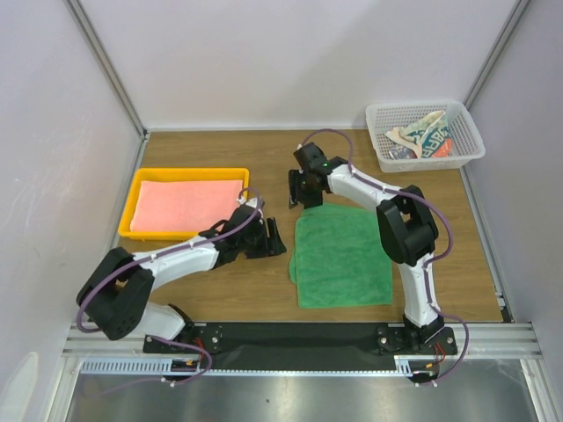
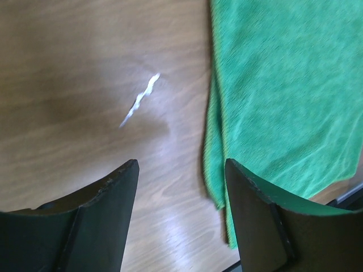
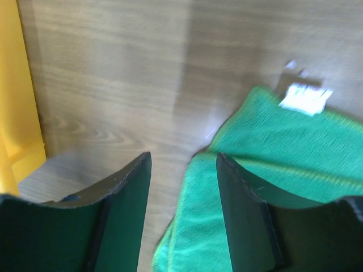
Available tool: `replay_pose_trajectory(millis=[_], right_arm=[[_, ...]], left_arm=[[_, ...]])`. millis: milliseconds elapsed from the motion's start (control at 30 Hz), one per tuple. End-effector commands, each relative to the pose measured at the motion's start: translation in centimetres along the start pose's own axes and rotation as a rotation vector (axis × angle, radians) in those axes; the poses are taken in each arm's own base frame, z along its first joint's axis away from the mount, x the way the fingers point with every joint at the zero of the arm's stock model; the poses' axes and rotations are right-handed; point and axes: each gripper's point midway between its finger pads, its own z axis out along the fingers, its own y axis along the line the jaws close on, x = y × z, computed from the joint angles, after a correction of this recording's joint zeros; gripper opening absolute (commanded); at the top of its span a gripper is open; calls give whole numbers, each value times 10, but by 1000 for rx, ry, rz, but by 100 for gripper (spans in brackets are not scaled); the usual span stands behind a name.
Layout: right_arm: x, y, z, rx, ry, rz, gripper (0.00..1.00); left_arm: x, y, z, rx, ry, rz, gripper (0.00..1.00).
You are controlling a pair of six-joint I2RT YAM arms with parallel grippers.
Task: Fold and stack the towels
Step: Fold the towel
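Observation:
A green towel (image 1: pixel 341 255) lies folded flat on the wooden table, with a white label (image 3: pixel 306 97) at its far corner. The salmon-pink towel (image 1: pixel 187 204) lies flat in the yellow tray (image 1: pixel 141 189). The patterned towel (image 1: pixel 422 139) sits crumpled in the white mesh basket (image 1: pixel 471 132). My left gripper (image 1: pixel 278 239) is open just left of the green towel (image 2: pixel 283 96), with bare wood between its fingers (image 2: pixel 113 215). My right gripper (image 1: pixel 303 199) is open over the green towel's (image 3: pixel 283 153) far left corner and holds nothing.
The yellow tray (image 3: pixel 17 85) stands close on the left of the right gripper (image 3: pixel 184 161). A white scuff (image 2: pixel 140 100) marks the wood ahead of the left gripper (image 2: pixel 181 170). White walls enclose the table on three sides.

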Motion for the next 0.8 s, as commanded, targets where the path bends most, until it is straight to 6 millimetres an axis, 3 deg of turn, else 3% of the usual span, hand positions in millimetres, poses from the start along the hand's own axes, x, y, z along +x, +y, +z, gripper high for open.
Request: replay_pose_trajectory(millis=[0,267,467,667,767], right_arm=[[10,-8,-3,175,3,18,55],[36,-8,8,302,59,8,50],[40,-3,16,350,47,-15,43],[35,-11,11,417,27,-23,28],[32,-12,6,425,14,-24,13]], left_arm=[[3,4,-10,0,-12,-21,68],[5,20,-20,-48,-39,29,70],[14,28,-28,-44,-48,45,70],[15,33,-34,-34,-76,81,71],[18,24,-33,29,-75,99,71]])
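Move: The green towel's far left corner, at the fold, lies some 3 cm back and 1 cm right of the right gripper, about 4 cm below it. From that corner the white tag sits about 4 cm right and 5 cm farther out; the yellow tray's middle is roughly 30 cm left and 4 cm farther out. From the left gripper, the towel's near left corner is about 11 cm back, 5 cm right and 4 cm down. Draw the right gripper back about 3 cm, then sink it some 3.5 cm onto the green towel's far left corner, swinging the fingers about 20 degrees until they point nearly straight down, and close them almost shut there to pinch the corner. Meanwhile ease the left gripper about 4 cm left and 3 cm back, away from the towel's left edge, fingers staying open. ##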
